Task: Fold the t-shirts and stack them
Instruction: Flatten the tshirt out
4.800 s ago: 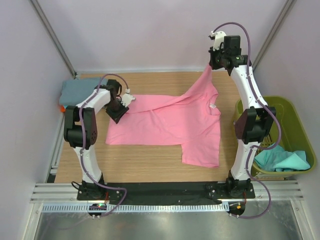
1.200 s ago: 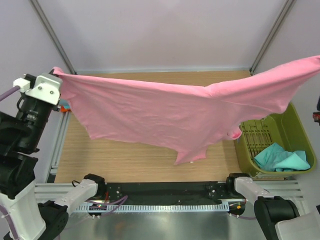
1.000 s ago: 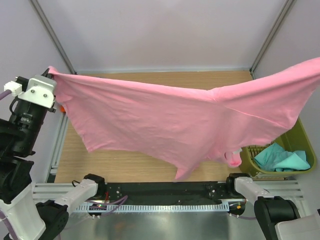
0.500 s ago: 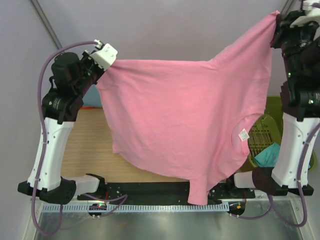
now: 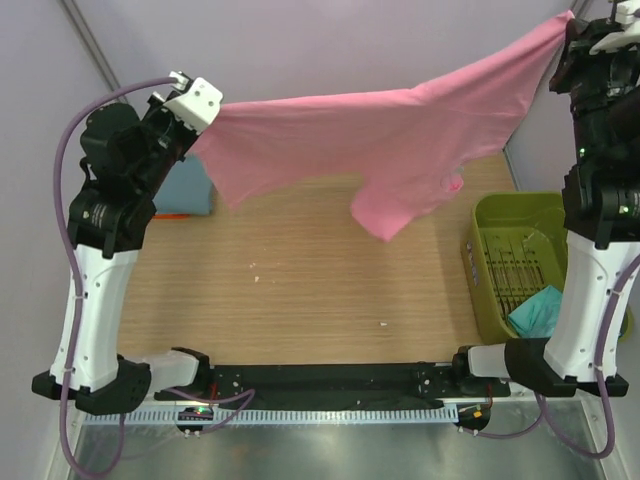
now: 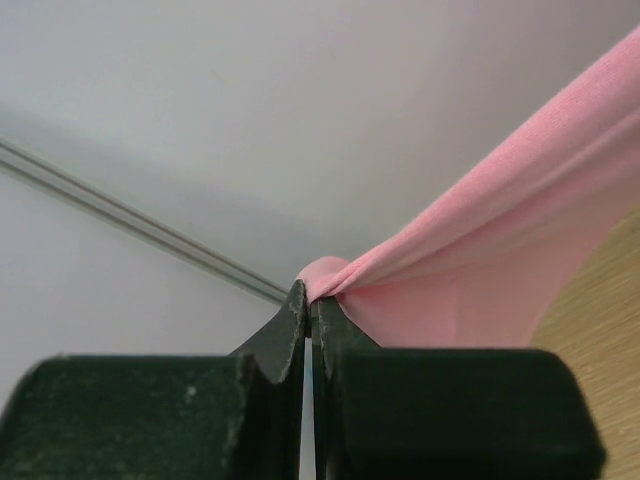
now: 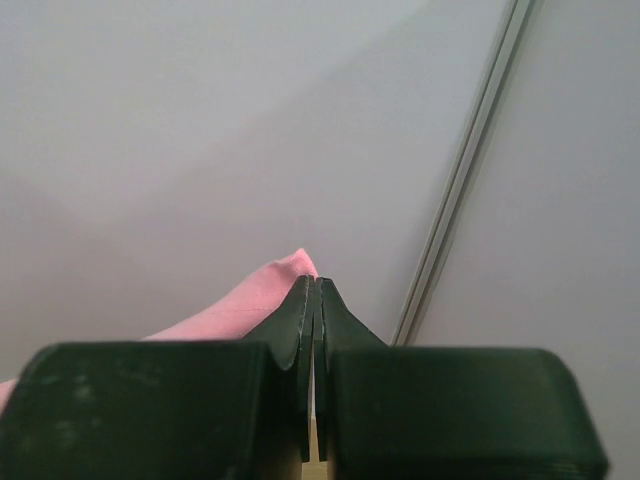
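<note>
The bright pink t-shirt (image 5: 390, 130) hangs stretched in the air between both raised arms, high above the wooden table (image 5: 300, 290). My left gripper (image 5: 205, 110) is shut on its left corner; in the left wrist view the cloth (image 6: 480, 270) comes out of the closed fingertips (image 6: 310, 300). My right gripper (image 5: 570, 25) is shut on its right corner, and the pink tip (image 7: 270, 290) shows at the jaws (image 7: 314, 285). A grey-blue shirt (image 5: 188, 185) lies folded at the far left. A teal shirt (image 5: 545, 310) lies in the basket.
The olive-green plastic basket (image 5: 500, 250) stands at the table's right edge beside the right arm. An orange edge (image 5: 175, 213) shows under the grey-blue shirt. Grey walls and frame posts close in the back and sides.
The pink shirt has swung up and toward the back, now clearing the table's front. The left gripper shifted a little left; the right arm stays high.
</note>
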`<state>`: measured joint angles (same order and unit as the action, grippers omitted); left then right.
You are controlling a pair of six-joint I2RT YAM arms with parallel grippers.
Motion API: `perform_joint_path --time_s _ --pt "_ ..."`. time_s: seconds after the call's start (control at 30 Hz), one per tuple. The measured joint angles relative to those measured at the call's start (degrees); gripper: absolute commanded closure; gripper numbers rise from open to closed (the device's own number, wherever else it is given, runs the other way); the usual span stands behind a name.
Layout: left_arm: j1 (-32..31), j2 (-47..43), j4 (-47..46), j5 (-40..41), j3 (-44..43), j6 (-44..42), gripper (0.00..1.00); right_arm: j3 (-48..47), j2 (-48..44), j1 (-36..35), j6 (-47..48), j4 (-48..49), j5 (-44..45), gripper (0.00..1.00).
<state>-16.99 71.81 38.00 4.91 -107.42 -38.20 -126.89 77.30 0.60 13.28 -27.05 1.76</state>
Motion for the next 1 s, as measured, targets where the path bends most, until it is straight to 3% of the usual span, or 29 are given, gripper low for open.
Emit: perform_joint_path --time_s 0.37,0.63,0.73,0.87,1.0 --pt "0.0 -14.1 0.9 0.0 1.6 0.2 1.00 1.9 -15.4 0.0 -0.9 -3.6 -1.6 0.99" --pt "0.0 -14.7 2.1 -0.3 -5.9 0.2 1.00 -12.6 -16.9 0.0 -0.5 -5.9 -2.3 0.99" --pt "0.0 -13.0 2.1 -0.4 -8.7 0.0 1.00 -14.1 -16.8 0.0 0.1 -5.2 -2.4 0.99" --pt "0.0 -11.4 1.7 -0.4 -7.9 -1.3 1.00 -10.8 -16.4 0.0 0.5 -3.1 -3.1 0.99" --pt "0.0 -11.4 0.2 -0.2 2.0 -1.7 1.00 1.7 -16.6 0.0 0.8 0.7 -4.7 0.99"
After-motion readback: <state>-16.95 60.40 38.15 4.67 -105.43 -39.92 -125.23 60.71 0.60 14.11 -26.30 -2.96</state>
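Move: The shirt hangs stretched between both hands, its top corners pinched. Its middle is some 32 cm to the left hand's right, 7 cm ahead and 15 cm lower; from the right hand it is about 32 cm left, 7 cm ahead and 28 cm lower. The folded pile lies roughly 20 cm ahead, 19 cm left and 50 cm below the left hand; the green bin is about 21 cm right, 5 cm back and 65 cm below the right hand. Back towards the bases and upward, both hands whip the pink shirt while keeping their pinches on its corners: the right about 25 cm back, the left only half as far, each rising some 10 cm as the fingers tip upward. They then reverse and start forward and down, fingers tipping down again, the right leading. ##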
